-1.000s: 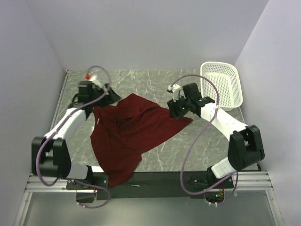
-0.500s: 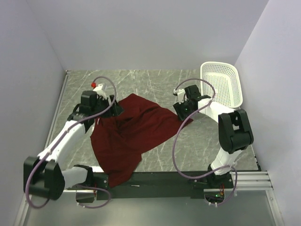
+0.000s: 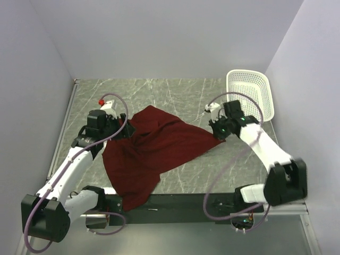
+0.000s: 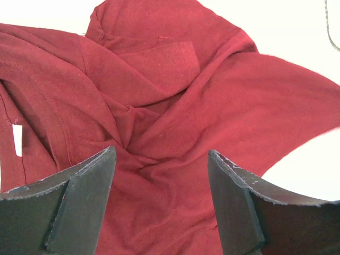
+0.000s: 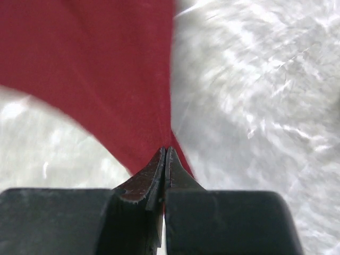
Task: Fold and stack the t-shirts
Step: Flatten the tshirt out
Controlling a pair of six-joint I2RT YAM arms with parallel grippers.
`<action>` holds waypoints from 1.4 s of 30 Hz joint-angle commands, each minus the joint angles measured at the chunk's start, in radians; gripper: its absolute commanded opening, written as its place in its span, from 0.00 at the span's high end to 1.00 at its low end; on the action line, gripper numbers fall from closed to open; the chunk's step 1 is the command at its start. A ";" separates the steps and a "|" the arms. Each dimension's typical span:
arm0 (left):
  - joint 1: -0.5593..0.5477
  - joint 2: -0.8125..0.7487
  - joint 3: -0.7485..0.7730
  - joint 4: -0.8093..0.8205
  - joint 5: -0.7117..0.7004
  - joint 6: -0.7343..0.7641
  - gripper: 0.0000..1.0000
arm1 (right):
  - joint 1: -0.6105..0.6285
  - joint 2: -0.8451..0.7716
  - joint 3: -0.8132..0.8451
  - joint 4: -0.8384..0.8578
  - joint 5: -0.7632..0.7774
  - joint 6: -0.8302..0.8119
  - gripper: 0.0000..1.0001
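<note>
One maroon t-shirt (image 3: 154,149) lies crumpled across the middle of the marble table, its lower end hanging over the near edge. My right gripper (image 3: 217,134) is at the shirt's right corner. In the right wrist view its jaws (image 5: 166,151) are pressed together on the pointed tip of the red cloth (image 5: 106,69). My left gripper (image 3: 126,129) hovers over the shirt's upper left part. In the left wrist view it stands open (image 4: 162,175) above wrinkled folds of the t-shirt (image 4: 175,106), with nothing between the fingers.
A white mesh basket (image 3: 251,95) stands at the back right, just beyond the right arm. Grey walls close in the table on three sides. A dark rail (image 3: 175,202) runs along the near edge between the arm bases.
My right gripper has shut on the shirt's right corner and shifted right, drawing the corner out. The left gripper moved slightly over the shirt's upper left edge, still open.
</note>
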 commanded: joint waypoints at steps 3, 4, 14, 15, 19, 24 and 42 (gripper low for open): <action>0.000 0.013 -0.003 0.069 0.105 0.007 0.24 | -0.008 -0.347 -0.083 -0.581 -0.183 -0.477 1.00; 0.000 0.025 -0.001 0.083 0.125 -0.008 0.24 | -0.005 -0.389 -0.103 -0.639 -0.168 -0.610 1.00; -0.144 0.437 0.342 0.126 0.119 -0.060 0.26 | -0.014 -0.472 -0.154 -0.350 -0.140 -0.391 0.41; -0.158 0.481 0.424 0.116 0.110 -0.057 0.26 | -0.012 -0.446 -0.139 -0.261 -0.170 -0.342 0.41; -0.224 0.781 0.669 0.035 0.044 -0.022 0.29 | -0.014 -0.291 -0.036 -0.103 -0.325 -0.094 0.42; -0.284 1.065 1.030 -0.160 -0.045 -0.092 0.39 | -0.094 -0.170 -0.001 -0.066 -0.485 -0.047 0.42; -0.358 1.260 1.134 -0.394 -0.323 -0.577 0.84 | -0.253 -0.271 -0.091 -0.027 -0.582 -0.024 0.43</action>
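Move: The left hand, empty, hangs some 13 cm above the t-shirt; the far-edge stretch it will close on lies about 15 cm ahead and 19 cm right, with the far corner roughly 20 cm ahead and 12 cm right of the hand. The right hand already holds the right corner; the bare table it is taken towards lies about 17 cm back, 4 cm right and 7 cm below, while the white basket stands roughly 25 cm ahead, 13 cm right. Right whips its held corner back about 16 cm and releases; left reaches right, forward and down, closing on far edge. ##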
